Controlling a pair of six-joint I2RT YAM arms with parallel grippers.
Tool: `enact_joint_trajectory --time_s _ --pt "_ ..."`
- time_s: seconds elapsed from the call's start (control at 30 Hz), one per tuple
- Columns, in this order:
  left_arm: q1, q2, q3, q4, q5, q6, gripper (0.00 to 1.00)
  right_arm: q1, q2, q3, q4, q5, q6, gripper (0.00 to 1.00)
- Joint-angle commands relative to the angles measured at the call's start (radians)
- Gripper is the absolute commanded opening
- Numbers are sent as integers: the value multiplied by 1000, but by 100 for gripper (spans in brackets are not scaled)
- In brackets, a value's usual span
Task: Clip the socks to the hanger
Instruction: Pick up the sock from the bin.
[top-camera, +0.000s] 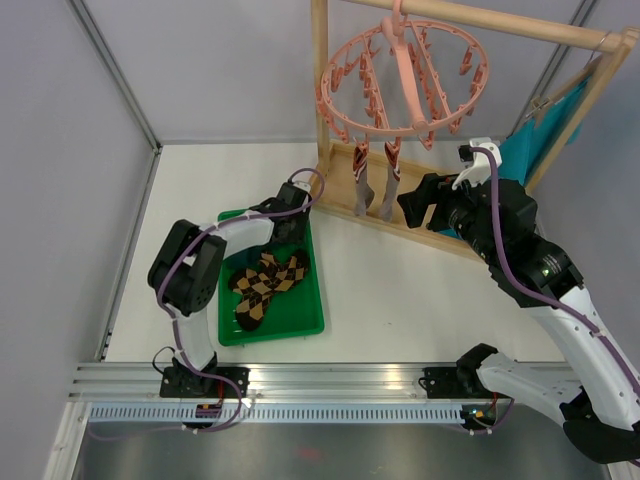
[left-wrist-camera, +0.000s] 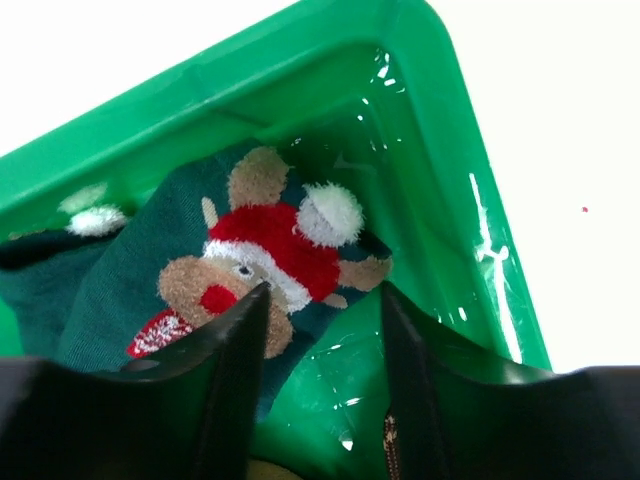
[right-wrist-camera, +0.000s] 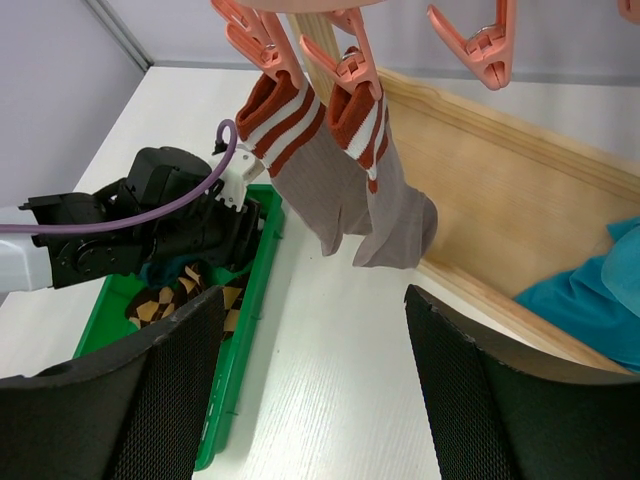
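Observation:
Two grey-brown socks with red-and-white striped cuffs (right-wrist-camera: 340, 170) hang from clips of the pink hanger (top-camera: 400, 75), which hangs from the wooden rail. A dark teal sock with a red-and-white reindeer motif (left-wrist-camera: 255, 255) lies in the far corner of the green tray (left-wrist-camera: 440, 150). My left gripper (left-wrist-camera: 322, 305) is low over it, open, with its left finger at the sock's edge and its corner between the jaws. Brown-black argyle socks (top-camera: 265, 285) lie in the tray's middle. My right gripper (right-wrist-camera: 315, 320) is open and empty, just to the right of the hung socks.
The wooden rail frame (top-camera: 420, 225) stands behind the tray, its base board across the table. A bright teal cloth (right-wrist-camera: 590, 300) hangs at the right. Several pink clips (right-wrist-camera: 480, 40) dangle free. The left arm (right-wrist-camera: 120, 235) reaches over the tray's far end.

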Motion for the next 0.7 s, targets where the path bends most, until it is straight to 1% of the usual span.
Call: enact_joint_trajectory --time_s 0.0,0.07,0.1,0.27,0.3,0.33,0.37,0.53,0.67 --pt "12 34 30 -11 37 31 49 2 -16 20 10 3 -11 79" --pt "13 46 36 -18 45 29 45 1 -16 19 10 3 -11 79" --pt "13 48 40 -18 48 29 40 1 -17 17 10 2 -11 79" --pt "18 66 53 -30 58 25 28 2 -20 17 8 3 -14 78" --pt "18 68 51 -28 58 23 25 1 -22 17 10 3 -12 78" --pt "16 65 51 -31 60 23 22 1 -23 17 8 3 -14 78" --pt "18 62 51 -33 62 22 16 2 -23 17 10 3 -14 78" --pt "18 -1 51 -47 49 14 3 2 -25 14 12 2 -12 78" --pt "18 -95 47 -64 49 -6 2 2 -25 14 12 1 -12 78"
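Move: Low inside the green bin, the open left hand straddles the right edge of the reindeer sock, whose middle lies about 7 cm to its left, 1 cm back and 1 cm lower. The argyle socks lie some 11 cm back and 6 cm left of the hand; the green bin's middle is roughly 9 cm back and 5 cm left. From the right hand, the reindeer sock is about 32 cm left, 12 cm ahead and 35 cm below. Closing on the sock's edge beside the reindeer's ear, the left fingers go from about half open to nearly shut and pinch a small fold of cloth. Meanwhile the hand creeps about 1 cm forward and to its right with hardly any turn, then eases slightly back and left and starts upward, by roughly half a centimetre. ##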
